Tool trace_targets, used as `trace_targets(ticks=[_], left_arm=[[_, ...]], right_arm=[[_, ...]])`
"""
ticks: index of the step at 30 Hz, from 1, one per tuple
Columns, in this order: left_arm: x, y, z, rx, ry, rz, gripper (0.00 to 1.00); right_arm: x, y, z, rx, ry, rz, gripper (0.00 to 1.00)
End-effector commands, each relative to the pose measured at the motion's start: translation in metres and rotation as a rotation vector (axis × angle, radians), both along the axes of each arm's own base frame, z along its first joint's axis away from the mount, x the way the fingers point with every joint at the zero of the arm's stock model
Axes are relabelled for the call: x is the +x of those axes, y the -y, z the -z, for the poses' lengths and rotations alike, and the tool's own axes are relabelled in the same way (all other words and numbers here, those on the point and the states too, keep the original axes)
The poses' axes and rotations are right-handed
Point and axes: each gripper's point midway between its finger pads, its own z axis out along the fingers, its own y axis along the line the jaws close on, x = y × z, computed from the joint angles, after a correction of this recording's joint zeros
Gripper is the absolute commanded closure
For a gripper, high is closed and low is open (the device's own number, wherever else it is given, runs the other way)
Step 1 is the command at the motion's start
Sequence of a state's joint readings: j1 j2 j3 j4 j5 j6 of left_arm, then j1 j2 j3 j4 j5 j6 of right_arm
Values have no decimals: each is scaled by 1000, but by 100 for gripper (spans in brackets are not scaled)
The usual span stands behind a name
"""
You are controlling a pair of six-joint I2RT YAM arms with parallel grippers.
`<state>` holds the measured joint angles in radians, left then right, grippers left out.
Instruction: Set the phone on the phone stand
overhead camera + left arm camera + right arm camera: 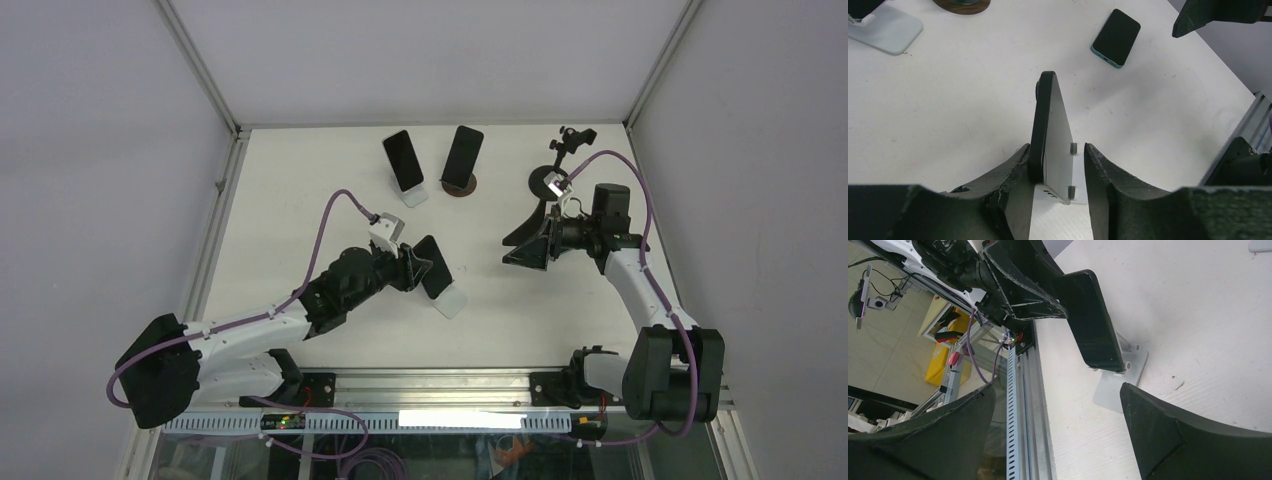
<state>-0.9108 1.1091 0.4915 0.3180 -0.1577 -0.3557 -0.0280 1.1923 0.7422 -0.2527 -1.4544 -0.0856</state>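
A black phone (435, 265) leans upright against the plate of a silver phone stand (451, 301) in the middle of the table. My left gripper (1055, 150) straddles the phone and is open. Its left finger lies against the phone's (1040, 125) back, and a small gap separates its right finger from the phone's screen. In the right wrist view the phone (1093, 320) rests on the stand's two pegs above the stand's base (1118, 385). My right gripper (510, 250) hovers to the right of the stand, wide open with nothing in it (1057, 390).
A teal-edged phone (1116, 37) lies flat on the table beyond the stand. At the back stand a phone on a white stand (405, 165), a phone on a round brown base (462, 160) and a small black holder (570, 140). The table's metal rail (1020, 415) runs along the near edge.
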Motion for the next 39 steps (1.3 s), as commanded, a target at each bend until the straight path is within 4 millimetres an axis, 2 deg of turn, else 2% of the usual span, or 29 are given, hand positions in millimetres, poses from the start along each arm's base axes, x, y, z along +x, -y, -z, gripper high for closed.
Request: trace_targets(ticks=[1, 9, 13, 28, 39], left_arm=[[5, 4, -37, -73, 53, -22, 57], [7, -4, -43, -59, 41, -63, 35], [9, -12, -44, -52, 31, -102, 28], [-2, -27, -57, -77, 69, -100, 25], [-9, -30, -50, -54, 56, -74, 25]], right_arm=[[7, 2, -12, -1, 63, 4, 1], [7, 2, -11, -1, 63, 4, 1], [7, 2, -11, -1, 61, 4, 1], [8, 3, -10, -3, 57, 6, 1], [8, 3, -10, -6, 58, 9, 1]])
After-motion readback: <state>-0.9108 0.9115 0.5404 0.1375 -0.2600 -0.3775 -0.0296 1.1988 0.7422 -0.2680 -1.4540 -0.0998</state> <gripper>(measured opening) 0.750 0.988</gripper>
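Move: The phone leans on its stand with its near side edge between the left fingers, its middle about 3 cm right, 1 cm ahead and 3 cm below the left hand. A second propped phone is roughly 22 cm ahead of this hand and 4 cm left; the phone on the round stand is some 23 cm ahead and 8 cm right. From the right hand the leaning phone is about 16 cm left, 3 cm back and 9 cm lower. The left fingers come free of the phone's side edge, spreading on from about a third to three quarters open, while the hand rises a couple of centimetres straight up. It then slides left and climbs on, away from the stand, ending about 5 cm higher and 3 cm farther left, turned slightly counter-clockwise. ##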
